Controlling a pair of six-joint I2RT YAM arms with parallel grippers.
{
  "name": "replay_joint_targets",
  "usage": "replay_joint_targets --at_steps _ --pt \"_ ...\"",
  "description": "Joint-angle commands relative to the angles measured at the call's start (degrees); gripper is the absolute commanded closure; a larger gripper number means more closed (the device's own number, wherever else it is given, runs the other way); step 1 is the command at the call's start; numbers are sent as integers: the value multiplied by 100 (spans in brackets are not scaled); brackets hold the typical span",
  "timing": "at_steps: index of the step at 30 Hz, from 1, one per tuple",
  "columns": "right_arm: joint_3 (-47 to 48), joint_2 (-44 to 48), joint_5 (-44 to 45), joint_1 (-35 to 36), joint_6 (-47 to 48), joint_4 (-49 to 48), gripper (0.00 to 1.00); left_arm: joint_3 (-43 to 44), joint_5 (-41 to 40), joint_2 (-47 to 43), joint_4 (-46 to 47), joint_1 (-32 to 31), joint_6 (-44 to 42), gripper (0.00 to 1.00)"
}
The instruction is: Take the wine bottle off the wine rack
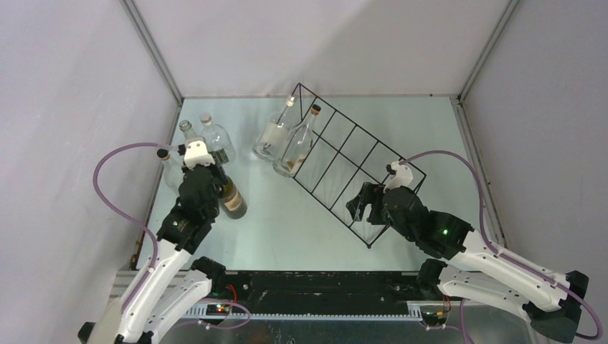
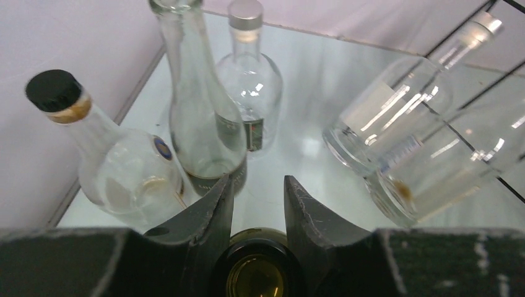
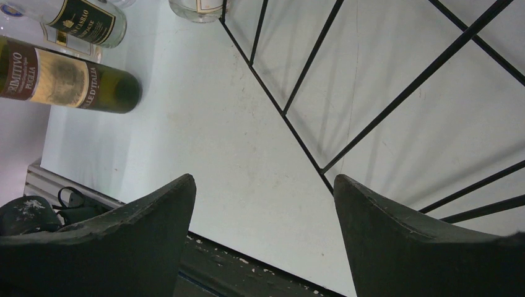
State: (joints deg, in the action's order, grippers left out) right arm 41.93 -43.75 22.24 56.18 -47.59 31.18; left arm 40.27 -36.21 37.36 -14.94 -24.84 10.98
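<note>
My left gripper (image 1: 217, 179) is shut on the neck of a dark green wine bottle (image 1: 233, 200) with a tan label. The bottle is off to the left of the wine rack (image 1: 356, 147) and apart from it. In the left wrist view the fingertips (image 2: 218, 192) stick out past the bottle's open mouth (image 2: 257, 278). The right wrist view shows the bottle's labelled body (image 3: 68, 80) and the rack's black wires (image 3: 371, 111). My right gripper (image 1: 364, 208) is open and empty beside the rack's near end, its jaws (image 3: 263, 179) wide apart over the table.
Two clear bottles (image 1: 271, 136) (image 1: 297, 147) lie in the rack's far-left compartments. A black-capped clear bottle (image 2: 124, 167), a tall clear one (image 2: 201, 117) and a silver-capped one (image 2: 251, 80) stand just beyond my left gripper by the left wall. The table's near edge (image 3: 260, 263) runs below my right gripper.
</note>
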Motion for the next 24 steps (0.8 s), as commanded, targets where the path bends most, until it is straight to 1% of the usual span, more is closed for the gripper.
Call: replay_joint_targets --at_steps 1,2,4,7,11,18,24 --pt "-27 -51 95 38 10 -187 15 -71 -2 -129 1544 404 -362 100" --pt "-27 -65 96 36 29 -193 15 -149 41 -123 1816 521 -396 100" --pt "-27 -90 78 25 77 -227 15 -207 150 -38 2065 714 -462 100" --pt "-27 -125 37 16 151 -312 15 -92 317 233 2118 1097 -405 100" --pt "-27 -182 -12 4 186 -330 15 60 456 506 2174 1437 -410 100" --pt "-27 -209 -24 1 219 -331 15 239 608 940 2212 1830 -565 100" --pt "-27 -179 5 -5 237 -274 15 261 657 1062 2304 2019 -679 100"
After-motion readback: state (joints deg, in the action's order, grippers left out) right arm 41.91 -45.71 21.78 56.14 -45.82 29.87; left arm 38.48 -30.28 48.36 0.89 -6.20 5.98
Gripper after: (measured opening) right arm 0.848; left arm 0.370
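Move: Some 5 cm ahead and 7 cm to the left of the left hand, the free table spot for the held dark wine bottle lies about 25 cm below. The tall clear bottle stands roughly 12 cm ahead and 8 cm left, the black-capped bottle about 5 cm ahead and 14 cm left, and the silver-capped bottle some 18 cm ahead and 4 cm left, their middles about 12 cm lower. From the right hand, the spot is about 11 cm ahead and 41 cm left. Swinging left by about 7 cm and forward by nearly 5 cm, the left hand carries the wine bottle towards the standing clear bottles, slowing as it closes in. Its fingers keep their hold on the neck; the wrist turns some 10 degrees counter-clockwise, and the hand ends about 1 cm lower. ##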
